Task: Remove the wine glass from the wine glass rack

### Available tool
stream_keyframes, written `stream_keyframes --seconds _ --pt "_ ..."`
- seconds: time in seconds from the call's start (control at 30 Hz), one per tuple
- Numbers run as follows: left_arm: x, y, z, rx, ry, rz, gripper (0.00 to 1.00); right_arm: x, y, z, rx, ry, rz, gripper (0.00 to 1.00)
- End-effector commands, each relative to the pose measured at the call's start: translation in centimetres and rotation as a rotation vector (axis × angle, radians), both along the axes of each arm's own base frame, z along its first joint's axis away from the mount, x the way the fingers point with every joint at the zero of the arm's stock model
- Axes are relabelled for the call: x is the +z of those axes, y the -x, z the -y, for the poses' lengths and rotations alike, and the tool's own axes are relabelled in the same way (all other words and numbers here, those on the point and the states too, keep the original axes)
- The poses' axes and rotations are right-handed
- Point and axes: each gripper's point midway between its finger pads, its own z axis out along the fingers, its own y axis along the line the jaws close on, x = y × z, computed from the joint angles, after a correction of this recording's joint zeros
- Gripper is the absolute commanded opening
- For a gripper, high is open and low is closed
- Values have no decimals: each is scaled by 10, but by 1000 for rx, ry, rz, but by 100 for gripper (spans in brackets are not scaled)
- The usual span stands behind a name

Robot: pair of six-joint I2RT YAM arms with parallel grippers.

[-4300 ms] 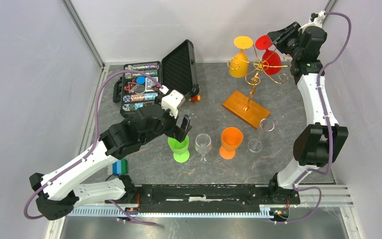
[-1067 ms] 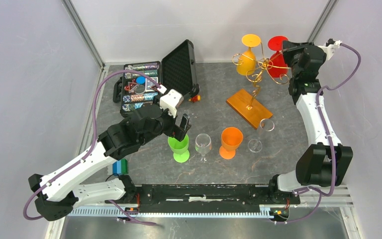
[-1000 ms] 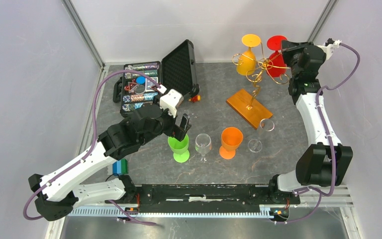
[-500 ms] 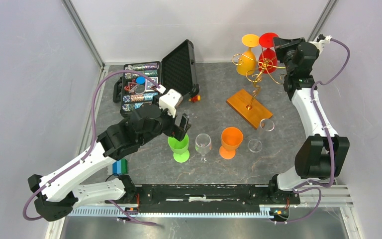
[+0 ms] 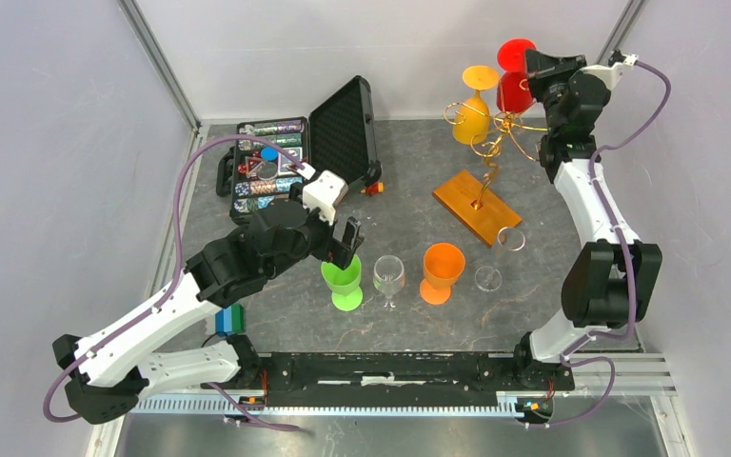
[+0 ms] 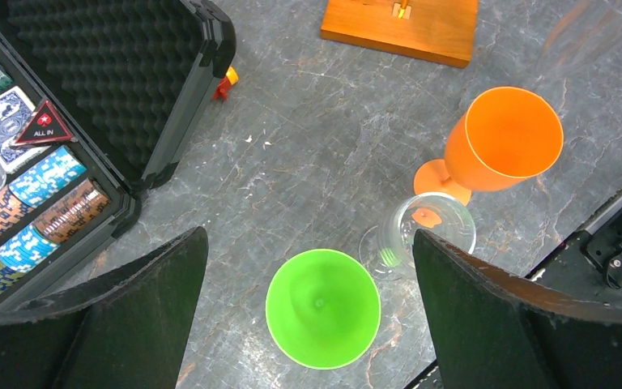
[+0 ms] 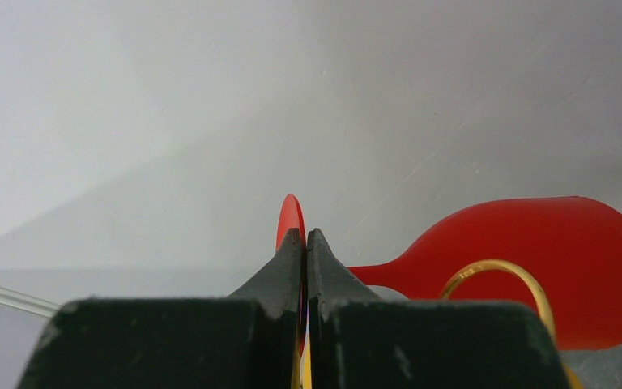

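My right gripper [image 5: 534,69] [image 7: 304,237] is shut on the thin foot of a red wine glass [image 5: 514,88] [image 7: 534,259], which it holds high beside the back wall. A gold wire loop of the wine glass rack [image 5: 497,133] [image 7: 494,271] shows in front of the red bowl. I cannot tell whether glass and wire touch. The rack's wooden base [image 5: 471,207] rests on the table. A yellow wine glass [image 5: 475,107] hangs upside down on the rack. My left gripper [image 5: 346,246] [image 6: 312,312] hovers open above a green glass [image 5: 345,283] [image 6: 322,308].
An open black case [image 5: 295,152] of poker chips lies at the back left. A clear glass [image 5: 388,278], an orange glass [image 5: 441,270] and another clear glass [image 5: 498,257] stand in a row at the front. The grey side walls are close to the right arm.
The right gripper has carried the red glass up a little, still close to the rack's arms. The left arm has stayed still.
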Motion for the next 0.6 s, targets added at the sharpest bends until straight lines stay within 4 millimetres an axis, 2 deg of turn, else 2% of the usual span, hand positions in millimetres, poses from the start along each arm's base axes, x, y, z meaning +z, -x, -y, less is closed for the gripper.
stream_keyframes --seconds 0.0,0.17,0.3,0.43,0.57 --pt "18 -4 -2 3 19 73 100 76 4 -10 40 92 238 0" --pt "19 -5 -1 7 29 74 100 109 8 -26 121 153 367 0" --pt "20 -5 0 10 42 72 100 135 29 -42 196 192 493 0" --pt "24 -6 2 14 64 69 100 161 63 -56 271 211 598 0" --pt "26 -7 9 12 103 60 100 180 110 -66 331 190 685 0"
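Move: The right hand already pinches the upturned red glass at its foot; the glass's middle hangs some 9 cm below, about 2 cm ahead and 2 cm left. The rack's hub lies roughly 4 cm back, 3 cm left and 8 cm lower; the yellow glass about 9 cm left, 2 cm back and 10 cm lower. From the left hand, the red glass is around 31 cm ahead, 32 cm right and slightly higher. Right hand lifts the still-pinched red glass about 11 cm from the rack, edging left, fingertips tipping up. ##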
